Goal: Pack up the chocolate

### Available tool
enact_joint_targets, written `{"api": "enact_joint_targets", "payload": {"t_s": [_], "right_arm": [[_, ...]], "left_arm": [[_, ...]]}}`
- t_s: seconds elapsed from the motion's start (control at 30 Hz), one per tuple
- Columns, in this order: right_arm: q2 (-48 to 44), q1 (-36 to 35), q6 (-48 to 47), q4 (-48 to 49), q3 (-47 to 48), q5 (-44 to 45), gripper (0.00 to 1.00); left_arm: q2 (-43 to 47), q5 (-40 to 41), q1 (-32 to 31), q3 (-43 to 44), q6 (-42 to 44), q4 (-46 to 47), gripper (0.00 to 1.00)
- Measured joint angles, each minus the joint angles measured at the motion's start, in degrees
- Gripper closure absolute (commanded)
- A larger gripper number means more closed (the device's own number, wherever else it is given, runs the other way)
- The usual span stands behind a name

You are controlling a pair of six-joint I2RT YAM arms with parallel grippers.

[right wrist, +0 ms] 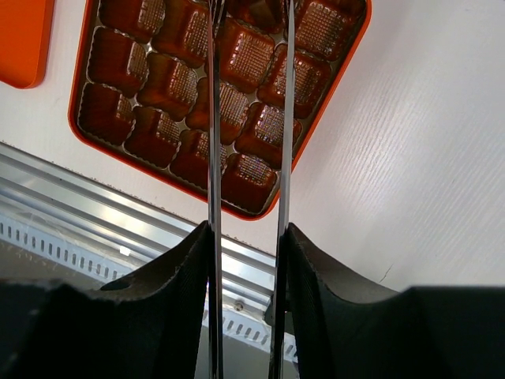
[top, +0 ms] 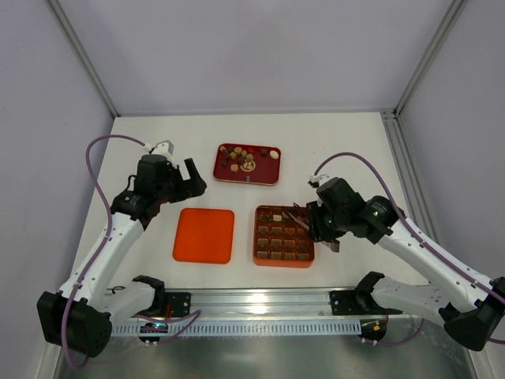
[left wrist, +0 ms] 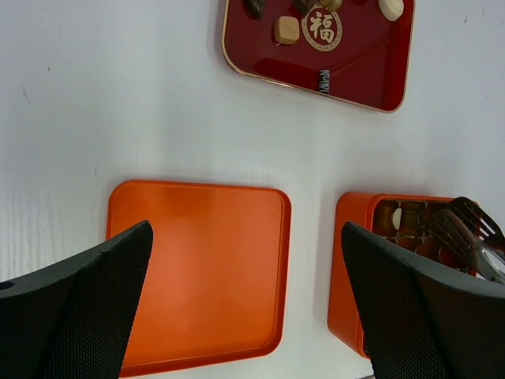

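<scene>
Several chocolate pieces [top: 245, 160] in dark brown, tan and cream lie on a red tray [top: 268, 175]; a tan one [left wrist: 286, 29] shows in the left wrist view. The orange gridded box [top: 282, 235] has a cream piece [top: 277, 217] in the far row's second cell from the left. My right gripper [right wrist: 246, 237] is shut on thin metal tweezers [right wrist: 214, 118], whose two blades stand apart over the box [right wrist: 75, 118]; their tips run out of the frame's top. My left gripper [left wrist: 245, 237] hangs open above the table just beyond the flat lid's far edge, holding nothing.
The orange lid [top: 204, 234] lies flat left of the box. A metal rail [top: 260, 300] runs along the near edge just below the box. White walls close in the table on three sides.
</scene>
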State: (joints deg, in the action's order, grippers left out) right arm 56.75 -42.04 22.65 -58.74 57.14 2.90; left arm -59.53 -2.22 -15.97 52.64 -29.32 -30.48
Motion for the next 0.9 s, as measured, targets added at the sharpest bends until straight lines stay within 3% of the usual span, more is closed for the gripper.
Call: {"api": "enact_joint_targets", "payload": {"t_s": [0.17,0.33,0.9], "right_arm": [[0.2,0.0,-0.1,-0.3,1.3,0.5,0.56],[5.4,0.0,-1.7,0.3,9.1,1.7,0.56],[46.3,8.4,-10.9,8.8,41.7,2.3,0.56]], "left_arm": [[0.0,0.0,0.0,0.0,0.0,0.0,0.00],[0.0,-0.3,0.0,0.0,0.0,0.0,0.00],[0.0,-0.5,0.0,0.0,0.0,0.0,0.00]]}}
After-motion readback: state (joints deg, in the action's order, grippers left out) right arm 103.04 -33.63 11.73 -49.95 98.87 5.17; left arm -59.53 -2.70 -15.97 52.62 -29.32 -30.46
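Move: The red tray's middle lies about 29 cm ahead of the right hand, 19 cm to its left and 15 cm below; the pale egg-shaped chocolate in its right part is about 33 cm ahead and 10 cm left of the hand. Just 5 cm ahead and 9 cm left stands the middle of the orange-red divided box, under the hand's tongs. From the left hand the tray's middle is some 17 cm ahead and 18 cm to the right. Lifting the tongs clear of the box first, about 5 cm up, the right hand then swings forward and left, quickening, to travel some 21 cm forward and 9 cm left over to the red tray's right part. It sinks a couple of centimetres near the end, fingers tilting slightly forward; the grip keeps the tongs half open and empty. ##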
